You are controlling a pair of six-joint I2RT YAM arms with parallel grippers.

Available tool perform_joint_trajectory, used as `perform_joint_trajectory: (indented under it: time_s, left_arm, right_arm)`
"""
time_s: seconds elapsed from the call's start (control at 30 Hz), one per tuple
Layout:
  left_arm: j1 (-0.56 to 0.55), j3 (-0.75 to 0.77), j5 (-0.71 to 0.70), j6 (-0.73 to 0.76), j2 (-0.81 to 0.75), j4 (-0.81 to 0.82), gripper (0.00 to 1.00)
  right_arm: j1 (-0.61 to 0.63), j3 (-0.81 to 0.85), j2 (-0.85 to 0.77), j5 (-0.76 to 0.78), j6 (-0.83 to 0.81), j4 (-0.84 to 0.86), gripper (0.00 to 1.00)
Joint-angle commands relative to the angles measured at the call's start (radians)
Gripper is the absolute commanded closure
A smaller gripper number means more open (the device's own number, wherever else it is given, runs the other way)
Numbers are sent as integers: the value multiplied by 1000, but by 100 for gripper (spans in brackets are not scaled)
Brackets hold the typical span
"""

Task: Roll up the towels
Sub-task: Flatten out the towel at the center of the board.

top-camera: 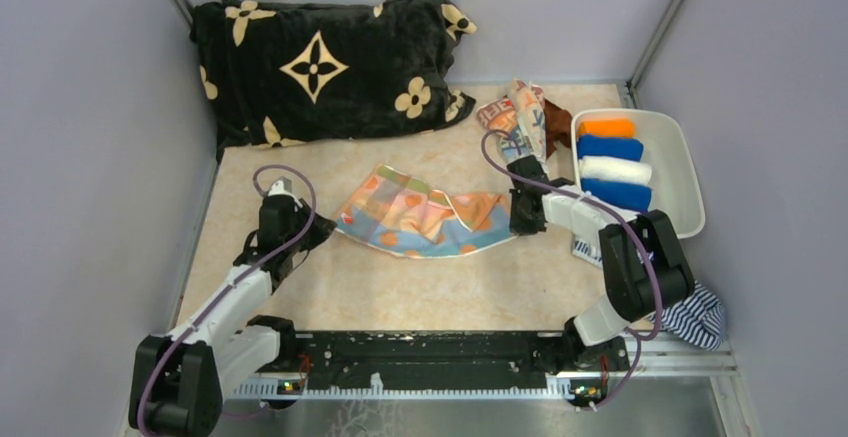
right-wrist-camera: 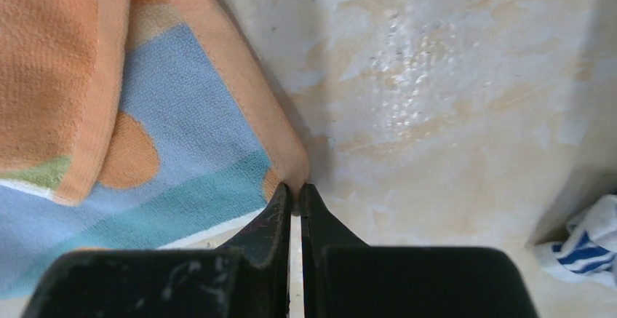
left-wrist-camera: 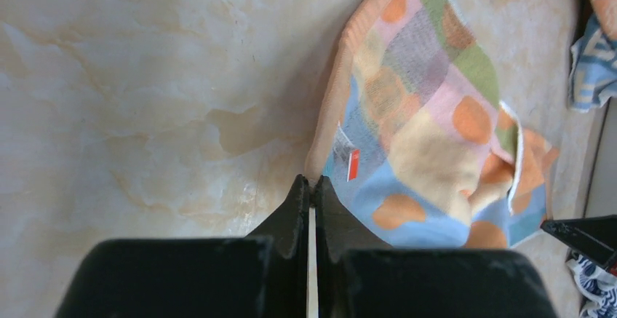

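An orange-peach printed towel lies spread, partly folded, in the middle of the table. My left gripper is shut on its left corner; the left wrist view shows the tips pinching the peach hem of that towel. My right gripper is shut on the opposite corner, its tips nipping the hem of the towel. A pale blue-white towel with red marks and a brown towel lie crumpled at the back right.
A white bin at the right holds orange, blue, white and blue rolls. A black flowered blanket fills the back left. A navy-striped cloth lies by the right arm's base. Walls close in both sides.
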Motion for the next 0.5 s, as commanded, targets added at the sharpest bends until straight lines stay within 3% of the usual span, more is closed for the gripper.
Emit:
perform_joint_trajectory:
  time_s: [0.0,0.27,0.47]
  left_arm:
    - [10,82,-107,17,-70,-26,100]
    - [37,434,-190,133,33,-31,100]
    - [64,759,-132,204,167,-62,100]
  right_arm:
    - [-35,127,-54,117,-21,-100,100]
    - [-153,478,-84,153,-109,-216,100]
    - [-191,799,-38,147,-156,-303,100]
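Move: The towel, its near corners already pinched in the two hands, has its middle about 16 cm right and 2 cm ahead of the left hand, some 6 cm lower; from the right hand it is 17 cm left and 3 ahead. The black pillow's middle stands about 28 cm straight ahead of the left hand. Crumpled towels lie some 20 cm ahead of the right hand, the white bin 11 ahead and 22 right of it. Both hands keep their pinch and swing up some 20 cm and forward about 11, fingers tipping up 25 degrees. ##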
